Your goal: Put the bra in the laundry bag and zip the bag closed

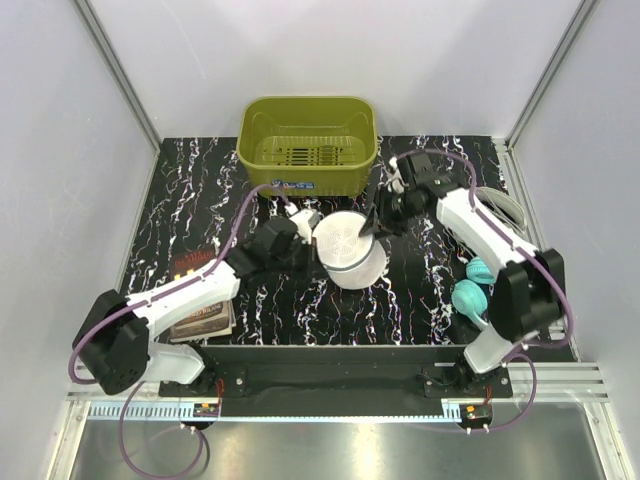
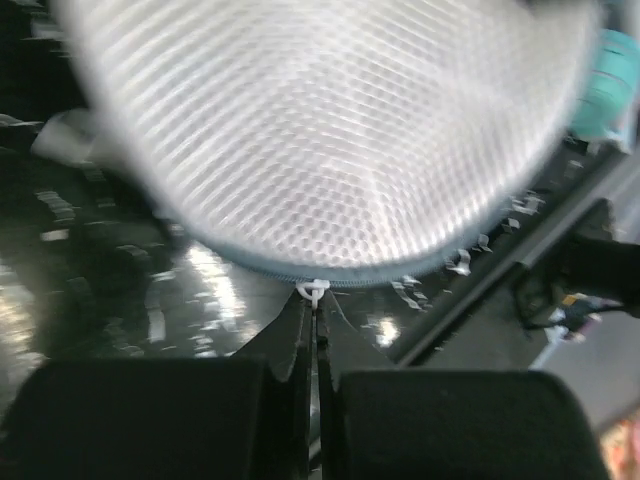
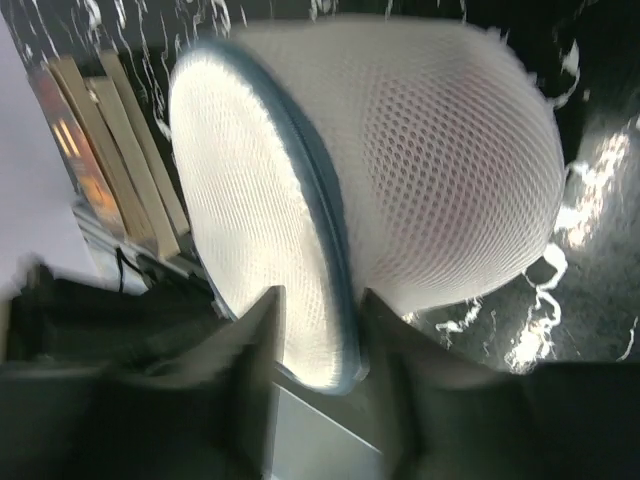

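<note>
The laundry bag [image 1: 350,252] is a white mesh drum with a grey-blue zipper rim, between both arms at the table's middle. My left gripper [image 1: 312,240] [image 2: 315,302] is shut on the small white zipper pull [image 2: 315,290] at the bag's rim, under the mesh face [image 2: 330,130]. My right gripper [image 1: 372,228] [image 3: 320,325] comes from the far right. Its fingers [image 3: 400,340] are open around the bag's rim [image 3: 335,300], next to the mesh body [image 3: 450,170]. The bra is out of view.
An olive-green basket [image 1: 300,172] stands at the back centre. A teal rounded item [image 1: 470,290] [image 2: 610,80] lies near the right arm's base, with a white grey-rimmed item [image 1: 507,205] behind it. Books [image 1: 205,318] [image 3: 110,150] lie at the front left.
</note>
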Robot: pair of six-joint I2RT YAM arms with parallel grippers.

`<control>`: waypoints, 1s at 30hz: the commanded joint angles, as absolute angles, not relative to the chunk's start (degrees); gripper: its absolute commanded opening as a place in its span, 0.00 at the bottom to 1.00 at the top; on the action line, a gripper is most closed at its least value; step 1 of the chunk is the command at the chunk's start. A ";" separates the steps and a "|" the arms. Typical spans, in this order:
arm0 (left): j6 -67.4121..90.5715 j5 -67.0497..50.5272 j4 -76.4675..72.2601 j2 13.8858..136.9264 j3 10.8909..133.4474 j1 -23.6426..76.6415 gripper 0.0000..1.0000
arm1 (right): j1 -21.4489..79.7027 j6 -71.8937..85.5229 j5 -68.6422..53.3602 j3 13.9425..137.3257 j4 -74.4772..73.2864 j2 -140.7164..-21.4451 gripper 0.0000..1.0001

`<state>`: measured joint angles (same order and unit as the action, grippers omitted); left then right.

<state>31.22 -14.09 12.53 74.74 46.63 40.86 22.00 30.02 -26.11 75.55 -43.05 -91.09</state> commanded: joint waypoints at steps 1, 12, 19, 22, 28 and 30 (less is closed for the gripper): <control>40.58 -14.94 3.44 76.10 49.39 45.61 0.00 | 21.62 26.19 -22.95 87.70 -51.72 -97.89 0.57; 44.03 -14.33 1.23 83.41 54.93 47.46 0.00 | 21.62 33.74 -23.99 74.54 -55.81 -85.27 0.86; 45.17 -14.41 1.14 84.55 55.37 48.78 0.00 | 21.62 49.11 -24.68 65.49 -50.63 -76.82 0.87; 45.61 -14.50 0.88 84.90 55.81 49.74 0.00 | 21.62 57.20 -24.88 61.18 -45.10 -74.54 1.00; 45.44 -14.68 0.62 86.22 57.39 51.76 0.00 | 21.62 60.03 -23.20 59.94 -38.41 -76.28 1.00; 45.18 -14.68 0.53 86.92 57.83 52.12 0.00 | 21.80 59.51 -22.77 59.50 -38.14 -77.08 1.00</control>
<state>45.10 -14.37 3.68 86.13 54.43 51.24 21.69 56.93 -23.94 58.85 -43.13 -75.57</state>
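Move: The left fingers already pinch the zip pull on the laundry bag's edge; the bag's middle is about 4 cm ahead of that hand, 7 cm to its right and 2 cm lower. From the right hand, at the rim's far end, the bag's middle is roughly 5 cm back, 5 cm left and 5 cm down. Also from the right hand, the green basket stands some 20 cm ahead, 15 cm left, and the turquoise headphones 12 cm back, 26 cm right, both well below. Rightward goes the left hand, about 9 cm and fastest at first, keeping its pinch on the zip pull and carrying the bag with it. The right hand opens fully, letting the rim go, first reaching forward a little, then sweeping back some 10 cm towards the left fingers, turning about 20 degrees clockwise and tipping; it ends open around the near rim. ##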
